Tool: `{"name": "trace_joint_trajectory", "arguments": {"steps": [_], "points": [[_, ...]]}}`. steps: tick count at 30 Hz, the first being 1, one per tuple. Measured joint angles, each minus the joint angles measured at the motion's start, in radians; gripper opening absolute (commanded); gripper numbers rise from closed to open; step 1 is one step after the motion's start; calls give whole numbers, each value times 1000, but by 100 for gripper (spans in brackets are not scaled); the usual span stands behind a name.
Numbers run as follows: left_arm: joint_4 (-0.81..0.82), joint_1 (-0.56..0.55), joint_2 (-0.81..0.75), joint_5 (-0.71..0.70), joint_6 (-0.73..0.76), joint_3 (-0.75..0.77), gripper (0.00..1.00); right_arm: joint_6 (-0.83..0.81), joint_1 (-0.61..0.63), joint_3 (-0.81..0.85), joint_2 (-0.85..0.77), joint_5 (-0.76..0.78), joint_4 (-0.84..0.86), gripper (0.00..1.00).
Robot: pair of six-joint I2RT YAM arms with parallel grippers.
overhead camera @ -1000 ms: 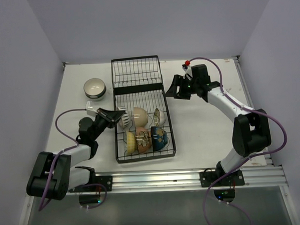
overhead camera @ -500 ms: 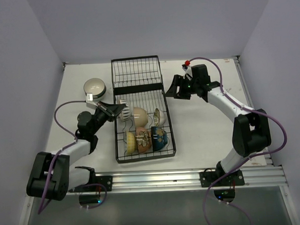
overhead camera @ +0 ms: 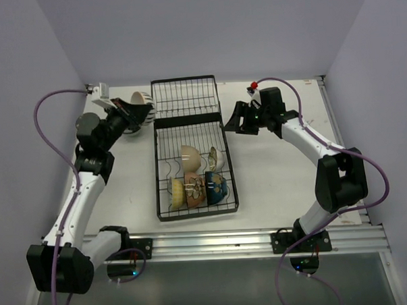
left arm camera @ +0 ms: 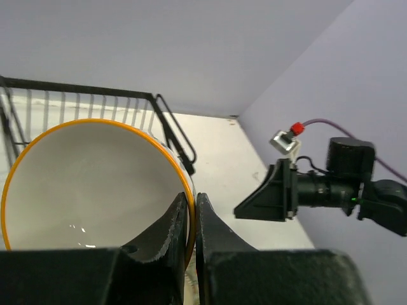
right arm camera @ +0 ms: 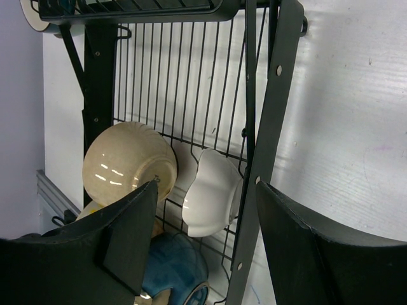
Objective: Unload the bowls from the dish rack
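Note:
The black wire dish rack (overhead camera: 165,169) lies in the middle of the table. Its near section holds several bowls on edge, among them a beige bowl (overhead camera: 189,154), a white bowl (overhead camera: 216,157) and a blue bowl (overhead camera: 216,186). My left gripper (overhead camera: 135,110) is raised at the far left of the rack, shut on the rim of a white bowl with an orange rim (left arm camera: 82,178), one finger inside and one outside. My right gripper (overhead camera: 237,121) hangs open at the rack's right rail (right arm camera: 270,127), to the right of and beyond the white bowl (right arm camera: 213,200) and beige bowl (right arm camera: 127,162).
A grey-and-white bowl (overhead camera: 131,130) stands on the table left of the rack, partly hidden under my left gripper. The rack's far section (overhead camera: 184,97) holds nothing. Walls close in the table on three sides. A metal rail (overhead camera: 228,242) runs along the near edge.
My left arm has lifted the orange-rimmed bowl out of the rack's near section and carried it up and away to the far left, above the bowl on the table. The right arm has not moved.

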Motion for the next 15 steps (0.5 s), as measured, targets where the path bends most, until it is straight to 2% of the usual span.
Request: {"name": "trace_joint_trajectory", "arguments": {"steps": [7, 15], "points": [[-359, 15, 140, -140, 329, 304, 0, 0, 0, 0, 0, -3, 3, 67], [-633, 15, 436, -367, 538, 513, 0, 4, 0, 0, 0, -11, 7, 67]]}}
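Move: The bowl stack on the table, where the striped bowl held by the left hand is being taken, lies about 19 cm ahead of that hand, 15 cm to its left and some 28 cm below. The rack's upper shelf is around 21 cm ahead, 11 cm right and 17 cm lower; the tan bowl in the rack is roughly 3 cm back, 13 cm right and 26 cm down. From the right hand the stack is about 15 cm ahead, 46 cm left and 11 cm below. The striped bowl, still pinched by its rim in the left fingers, is carried towards the bowl stack: forward and left, rising slightly at first, then sinking, some 15 cm overall and ending about 8 cm lower. On the way the wrist rolls about 35 degrees so that the hand's left side rises, tips its fingers downward and turns a little counter-clockwise. ##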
